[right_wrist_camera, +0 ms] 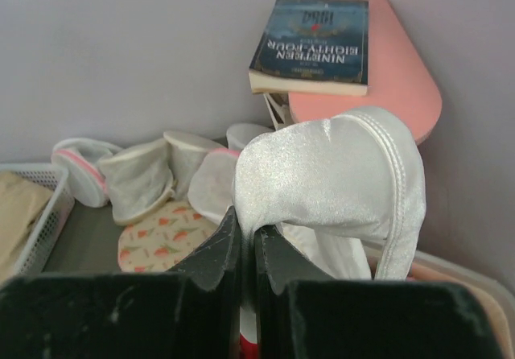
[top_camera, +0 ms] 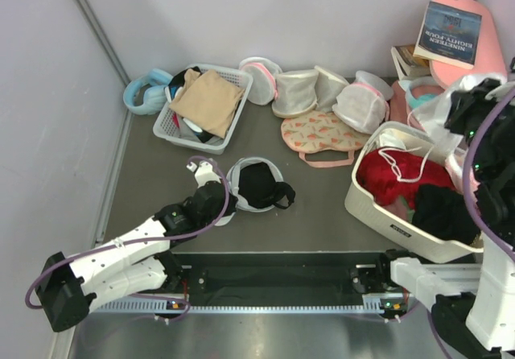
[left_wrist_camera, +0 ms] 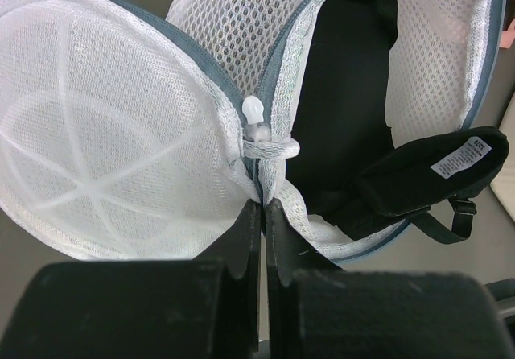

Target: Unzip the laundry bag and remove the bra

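Note:
The round white mesh laundry bag (top_camera: 236, 172) lies open at the table's middle, its two halves spread apart in the left wrist view (left_wrist_camera: 121, 158). The black bra (top_camera: 259, 184) sits in the right half and partly spills over the rim (left_wrist_camera: 346, 93). My left gripper (top_camera: 219, 202) is shut on the bag's mesh at the joint of the halves (left_wrist_camera: 264, 204), just below the white zipper pull (left_wrist_camera: 254, 113). My right gripper (top_camera: 467, 105) is raised at the far right, shut on a white satin garment (right_wrist_camera: 338, 174).
A white slatted basket (top_camera: 165, 125) with a tan cloth (top_camera: 208, 101) stands at back left. Mesh bags with pink trim (top_camera: 261, 79) and a floral cloth item (top_camera: 322, 134) lie at the back. A white tub (top_camera: 386, 218) holds a red garment (top_camera: 402, 174). A book (top_camera: 449, 30) lies on a pink stool.

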`<state>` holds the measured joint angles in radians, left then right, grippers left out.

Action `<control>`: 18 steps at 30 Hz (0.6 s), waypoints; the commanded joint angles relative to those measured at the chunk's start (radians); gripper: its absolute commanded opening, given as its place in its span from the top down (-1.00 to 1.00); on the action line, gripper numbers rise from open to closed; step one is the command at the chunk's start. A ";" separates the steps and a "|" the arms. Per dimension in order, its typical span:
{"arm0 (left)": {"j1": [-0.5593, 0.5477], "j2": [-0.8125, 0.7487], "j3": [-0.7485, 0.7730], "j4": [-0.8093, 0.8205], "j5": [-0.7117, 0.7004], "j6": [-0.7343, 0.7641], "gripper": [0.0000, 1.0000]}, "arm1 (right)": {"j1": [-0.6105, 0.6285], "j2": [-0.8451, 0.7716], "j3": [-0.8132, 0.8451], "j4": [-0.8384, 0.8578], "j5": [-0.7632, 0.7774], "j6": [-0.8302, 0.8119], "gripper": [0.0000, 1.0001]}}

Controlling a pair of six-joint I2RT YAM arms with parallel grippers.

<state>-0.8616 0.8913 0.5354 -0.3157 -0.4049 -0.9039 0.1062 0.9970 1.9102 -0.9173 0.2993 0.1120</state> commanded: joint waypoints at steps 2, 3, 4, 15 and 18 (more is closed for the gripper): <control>0.006 -0.005 0.018 0.036 0.008 0.017 1.00 | -0.013 -0.136 -0.298 0.055 0.063 0.129 1.00; 0.006 -0.006 0.017 0.036 0.006 0.017 1.00 | -0.013 -0.156 -0.388 0.058 0.078 0.144 1.00; 0.006 -0.006 0.018 0.036 0.009 0.016 1.00 | -0.013 -0.175 -0.428 0.055 0.115 0.158 0.96; 0.006 -0.011 0.020 0.033 0.008 0.007 1.00 | -0.013 -0.140 -0.376 0.024 0.129 0.129 -0.92; 0.006 -0.011 0.020 0.033 0.008 0.000 1.00 | -0.011 -0.117 -0.336 0.041 0.098 0.120 -0.92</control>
<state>-0.8589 0.8909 0.5354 -0.3161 -0.3973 -0.8955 0.1062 0.8677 1.4910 -0.9424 0.4004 0.2535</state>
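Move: The right hand, shut on the white garment, is high over the cream basket, whose middle lies some 38 cm below, about 3 cm ahead and 6 cm to the right. In the basket, the red cloth is about 8 cm ahead and 1 cm left of the hand, the black cloth about 4 cm back and 8 cm right, both some 36 cm down. From the left hand the basket is 48 cm right, 4 cm ahead, about level. The right hand drops some 16 cm towards the basket, opens wide to free the garment, then rises slightly. ##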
